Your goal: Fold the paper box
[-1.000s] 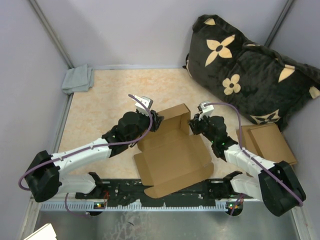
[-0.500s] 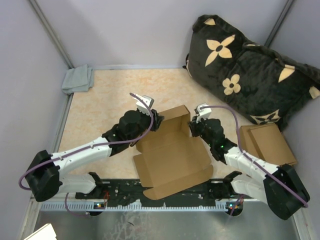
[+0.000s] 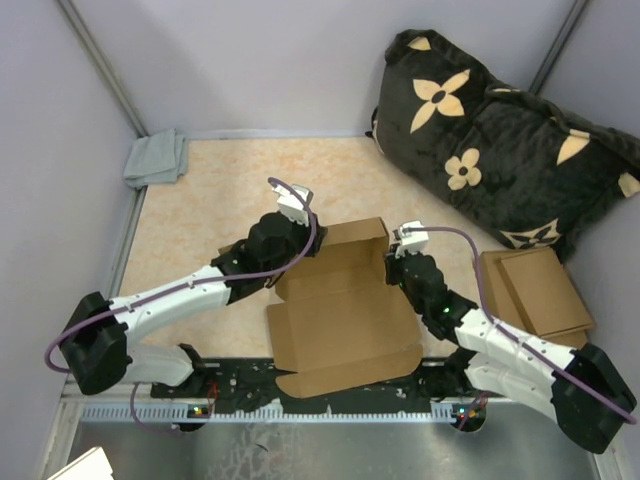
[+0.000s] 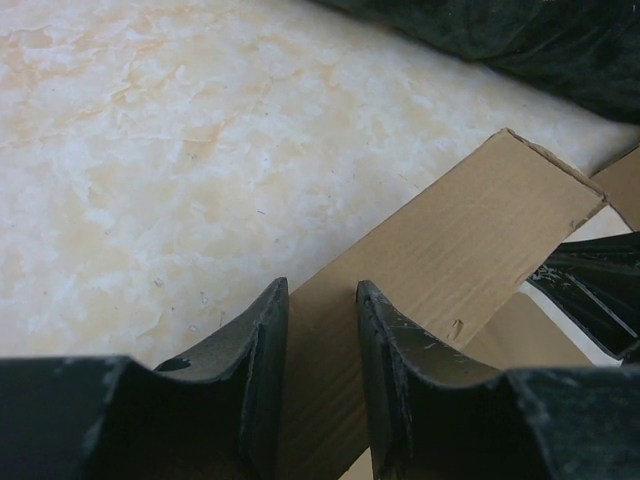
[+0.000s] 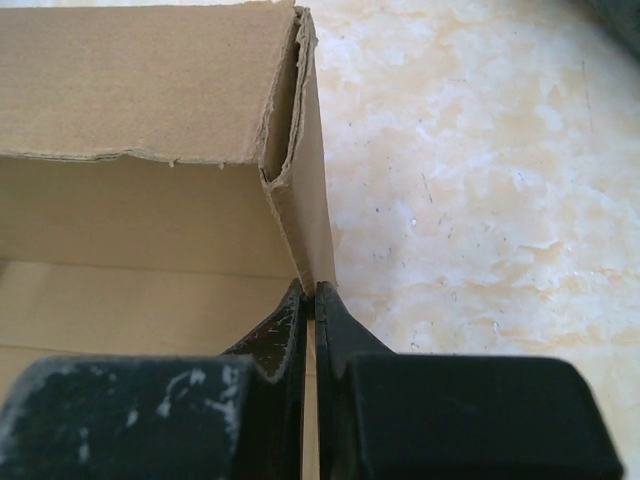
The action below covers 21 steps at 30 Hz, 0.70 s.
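Observation:
The paper box [image 3: 345, 315] lies half-formed at the table's near middle, brown and unprinted, its back wall [image 3: 352, 240] standing up. My left gripper [image 3: 305, 243] is at that wall's left end. In the left wrist view its fingers [image 4: 265, 335] stand apart, open, with the wall's brown face [image 4: 450, 240] showing between and beyond them. My right gripper [image 3: 392, 268] is at the box's right rear corner. In the right wrist view it [image 5: 310, 295] is shut on the thin upright edge of the right side wall [image 5: 305, 210], which meets the back wall [image 5: 140, 80].
A black cushion with tan flowers [image 3: 500, 140] fills the far right. A stack of flat cardboard pieces [image 3: 535, 290] lies to the right of the right arm. A grey cloth [image 3: 157, 158] sits in the far left corner. Grey walls enclose the table.
My right gripper has come slightly nearer, closing on the box's right side wall. The left gripper has hardly moved at the back wall, which still stands upright.

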Each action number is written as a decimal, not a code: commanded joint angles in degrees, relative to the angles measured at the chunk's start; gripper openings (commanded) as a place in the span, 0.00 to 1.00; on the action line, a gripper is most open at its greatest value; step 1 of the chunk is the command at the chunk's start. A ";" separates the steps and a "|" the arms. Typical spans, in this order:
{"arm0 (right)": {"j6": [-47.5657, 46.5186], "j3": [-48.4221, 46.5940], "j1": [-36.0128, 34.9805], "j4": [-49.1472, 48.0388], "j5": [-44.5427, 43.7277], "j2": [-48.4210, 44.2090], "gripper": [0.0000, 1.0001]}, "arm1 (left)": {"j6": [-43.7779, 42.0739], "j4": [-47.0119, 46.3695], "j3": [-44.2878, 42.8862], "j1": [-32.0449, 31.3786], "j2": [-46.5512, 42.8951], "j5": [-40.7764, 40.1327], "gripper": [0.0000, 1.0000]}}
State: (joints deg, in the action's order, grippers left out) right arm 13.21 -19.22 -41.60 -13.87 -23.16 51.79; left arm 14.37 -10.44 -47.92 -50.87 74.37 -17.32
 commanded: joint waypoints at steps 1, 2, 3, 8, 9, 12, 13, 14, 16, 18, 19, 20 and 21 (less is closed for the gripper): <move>-1.22 0.65 -0.41 -4.15 1.81 -0.27 0.00 | 0.32 1.42 -1.22 -0.20 1.68 0.50 0.39; -1.68 0.27 -0.41 -4.16 2.65 0.24 0.00 | 0.33 1.38 -1.14 -0.26 1.80 0.87 0.39; -2.18 -0.14 -0.41 -4.07 3.15 0.89 0.01 | 0.37 1.31 -1.06 -0.20 1.84 1.29 0.38; -3.85 -2.49 -0.42 -4.26 3.96 4.95 0.17 | 0.34 1.13 -0.87 -0.24 1.78 2.32 0.37; -4.11 -2.97 -0.41 -4.45 3.93 5.77 0.18 | 0.32 1.04 -0.79 -0.21 1.68 2.53 0.37; -4.40 -4.19 -0.43 -5.27 3.74 8.84 0.22 | 0.13 0.88 -0.64 -0.28 1.49 2.98 0.37; -4.46 -4.55 -0.41 -5.75 3.68 9.64 0.23 | 0.06 0.84 -0.66 -0.21 1.44 3.11 0.37; -4.62 -4.81 -0.46 -6.38 3.72 10.60 0.25 | 0.05 0.71 -0.53 -0.22 1.34 3.16 0.37; -4.86 -5.05 -0.41 -8.64 3.23 12.43 0.25 | -0.06 0.58 -0.42 -0.21 1.31 3.31 0.37; -5.07 -5.32 -0.41 -10.46 2.78 14.36 0.25 | -0.10 0.48 -0.33 -0.22 1.33 3.59 0.37; -5.10 -5.51 -0.41 -11.33 2.49 15.28 0.24 | -0.16 0.50 -0.33 -0.25 1.35 3.69 0.37; -5.08 -5.72 -0.44 -11.95 2.28 16.04 0.19 | -0.25 0.41 -0.33 -0.22 1.31 3.82 0.37; -4.96 -5.96 -0.41 -12.57 1.56 16.81 0.11 | -0.32 0.42 -0.35 -0.20 1.26 3.72 0.37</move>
State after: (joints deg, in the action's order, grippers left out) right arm 8.32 -21.91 -41.58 -19.81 -20.95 65.84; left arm 14.31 -11.38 -48.18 -50.85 75.29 -15.92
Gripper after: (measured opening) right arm 0.219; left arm 0.373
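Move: The right hand's shut fingertips sit at the lower near edge of the box's right side wall, whose next gripping place is about 2 cm ahead, 1 cm left and 3 cm below. The top flap's right corner is some 6 cm ahead, level sideways and 2 cm up; the flap's middle is about 6 cm ahead and 8 cm left, also 2 cm up. From the left hand, that wall edge lies some 14 cm right, 3 cm back and 9 cm below. The right hand opens its shut fingers about a quarter and sinks roughly 3 cm along the near edge of the right side wall, easing about 2 cm left and 1.5 cm forward, so that the spread fingers come to straddle the cardboard. Its wrist rolls slightly, left side dipping some 5 to 10 degrees, and the fingers just begin to close at the very end, while the left hand stays at the far flap with its fingers still part open. ##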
